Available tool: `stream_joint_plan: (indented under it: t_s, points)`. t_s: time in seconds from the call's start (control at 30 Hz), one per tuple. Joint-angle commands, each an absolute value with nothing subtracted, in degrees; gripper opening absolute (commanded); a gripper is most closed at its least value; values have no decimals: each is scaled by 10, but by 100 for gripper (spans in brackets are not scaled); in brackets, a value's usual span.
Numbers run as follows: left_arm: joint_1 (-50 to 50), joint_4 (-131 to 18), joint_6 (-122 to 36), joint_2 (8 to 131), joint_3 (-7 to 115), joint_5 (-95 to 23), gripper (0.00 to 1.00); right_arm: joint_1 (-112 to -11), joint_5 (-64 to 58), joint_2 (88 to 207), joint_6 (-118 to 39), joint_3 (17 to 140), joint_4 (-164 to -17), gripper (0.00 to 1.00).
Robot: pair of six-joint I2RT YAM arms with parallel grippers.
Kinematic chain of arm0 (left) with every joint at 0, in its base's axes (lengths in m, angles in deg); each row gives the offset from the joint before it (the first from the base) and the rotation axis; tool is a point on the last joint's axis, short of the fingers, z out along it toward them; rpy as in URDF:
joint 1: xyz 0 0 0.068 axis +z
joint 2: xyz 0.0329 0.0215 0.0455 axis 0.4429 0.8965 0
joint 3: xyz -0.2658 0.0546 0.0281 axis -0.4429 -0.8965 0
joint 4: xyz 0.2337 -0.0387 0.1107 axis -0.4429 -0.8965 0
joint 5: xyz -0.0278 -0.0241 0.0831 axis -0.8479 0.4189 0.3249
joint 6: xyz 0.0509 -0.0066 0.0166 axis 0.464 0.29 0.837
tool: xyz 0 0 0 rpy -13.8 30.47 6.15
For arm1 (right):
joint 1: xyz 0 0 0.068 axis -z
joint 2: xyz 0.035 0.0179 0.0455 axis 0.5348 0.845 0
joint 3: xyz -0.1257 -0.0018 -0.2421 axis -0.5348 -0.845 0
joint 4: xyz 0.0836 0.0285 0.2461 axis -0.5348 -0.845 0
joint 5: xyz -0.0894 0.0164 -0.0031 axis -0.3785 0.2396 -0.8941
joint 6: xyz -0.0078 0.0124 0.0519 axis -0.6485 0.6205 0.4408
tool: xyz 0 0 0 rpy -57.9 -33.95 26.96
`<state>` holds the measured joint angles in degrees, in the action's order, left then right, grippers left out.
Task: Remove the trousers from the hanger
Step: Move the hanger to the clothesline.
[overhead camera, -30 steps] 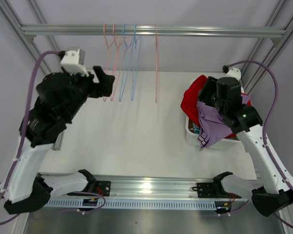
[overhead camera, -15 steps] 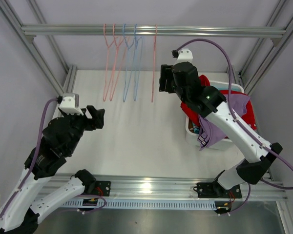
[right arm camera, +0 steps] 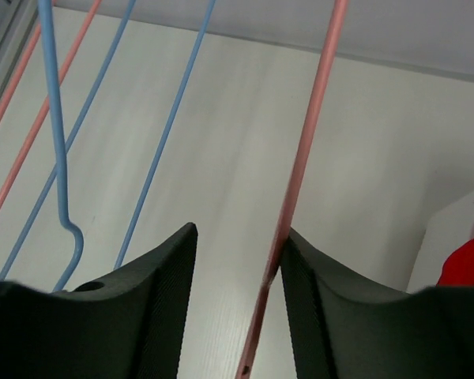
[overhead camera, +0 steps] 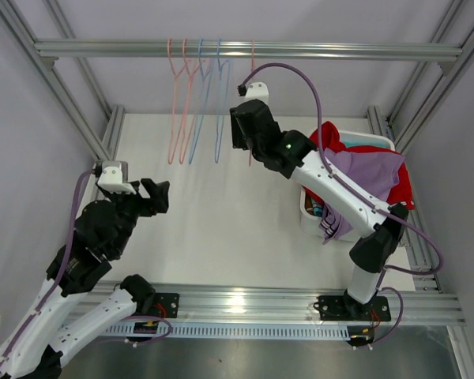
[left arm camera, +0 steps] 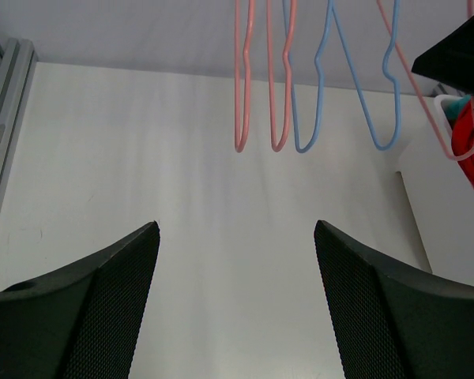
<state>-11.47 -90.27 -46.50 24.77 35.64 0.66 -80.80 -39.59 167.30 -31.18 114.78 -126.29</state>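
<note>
Several bare wire hangers, pink and blue, hang from the rail (overhead camera: 245, 50). My right gripper (overhead camera: 241, 126) (right arm camera: 241, 230) is open around the rightmost pink hanger (overhead camera: 252, 79) (right arm camera: 308, 142). Its rod lies against the right finger, with a gap to the left finger. Red trousers (overhead camera: 328, 138) (right arm camera: 470, 264) and lavender trousers (overhead camera: 363, 170) are heaped in the white basket (overhead camera: 308, 207) at the right, with a bit of teal underneath. My left gripper (overhead camera: 156, 196) (left arm camera: 237, 225) hangs wide open and empty over the table's near left.
Two blue hangers (right arm camera: 59, 158) hang just left of my right gripper, with two more pink ones (left arm camera: 257, 95) beyond. Aluminium frame posts stand at both sides. The lavender cloth drapes over the basket's front wall.
My right arm has swung left from the basket to the rightmost pink hanger, leaving the lavender trousers on the basket. My left arm has dropped back from the hangers toward the near left.
</note>
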Motion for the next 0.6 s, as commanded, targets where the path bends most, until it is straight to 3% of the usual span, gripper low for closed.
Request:
stream_joint_plan:
  t_s: [0.0, 0.1, 0.37, 0.43, 0.57]
  points:
    - [-115, -873, -467, 235, 350, 13, 84, -811, -433, 1700, -319, 1190, -1263, 48]
    - [-115, -873, -466, 235, 350, 7, 84, -812, -451, 1712, -314, 1191, -1258, 31]
    - [-115, -874, -467, 233, 351, -3, 84, -823, -480, 1776, -337, 1271, -1286, 5]
    - [-115, -874, -468, 234, 351, -3, 84, -830, -486, 1799, -344, 1316, -1297, 0]
    - [-115, -876, -468, 233, 351, -6, 84, -844, -491, 1851, -355, 1375, -1315, 0]
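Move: The pink hanger, hanging apart on the rail, has a strand passing between the right hand's open fingers, close to the right one; its middle lies roughly 7 cm ahead, 2 cm to the right and 5 cm above. The nearest blue hanger hangs about 4 cm left and 7 cm ahead of that hand, the other blue one some 7 cm left, 7 cm ahead. From the left hand the pink hanger is about 18 cm ahead and 17 cm right. The pink hanger's strand is pinched as the right fingers close from just over half open to shut, the hand easing forward and sinking some 2.5 cm. Then, keeping the pinch, the hand carries the strand left by about 3 cm towards the blue hangers, rising a little and still drifting forward. ##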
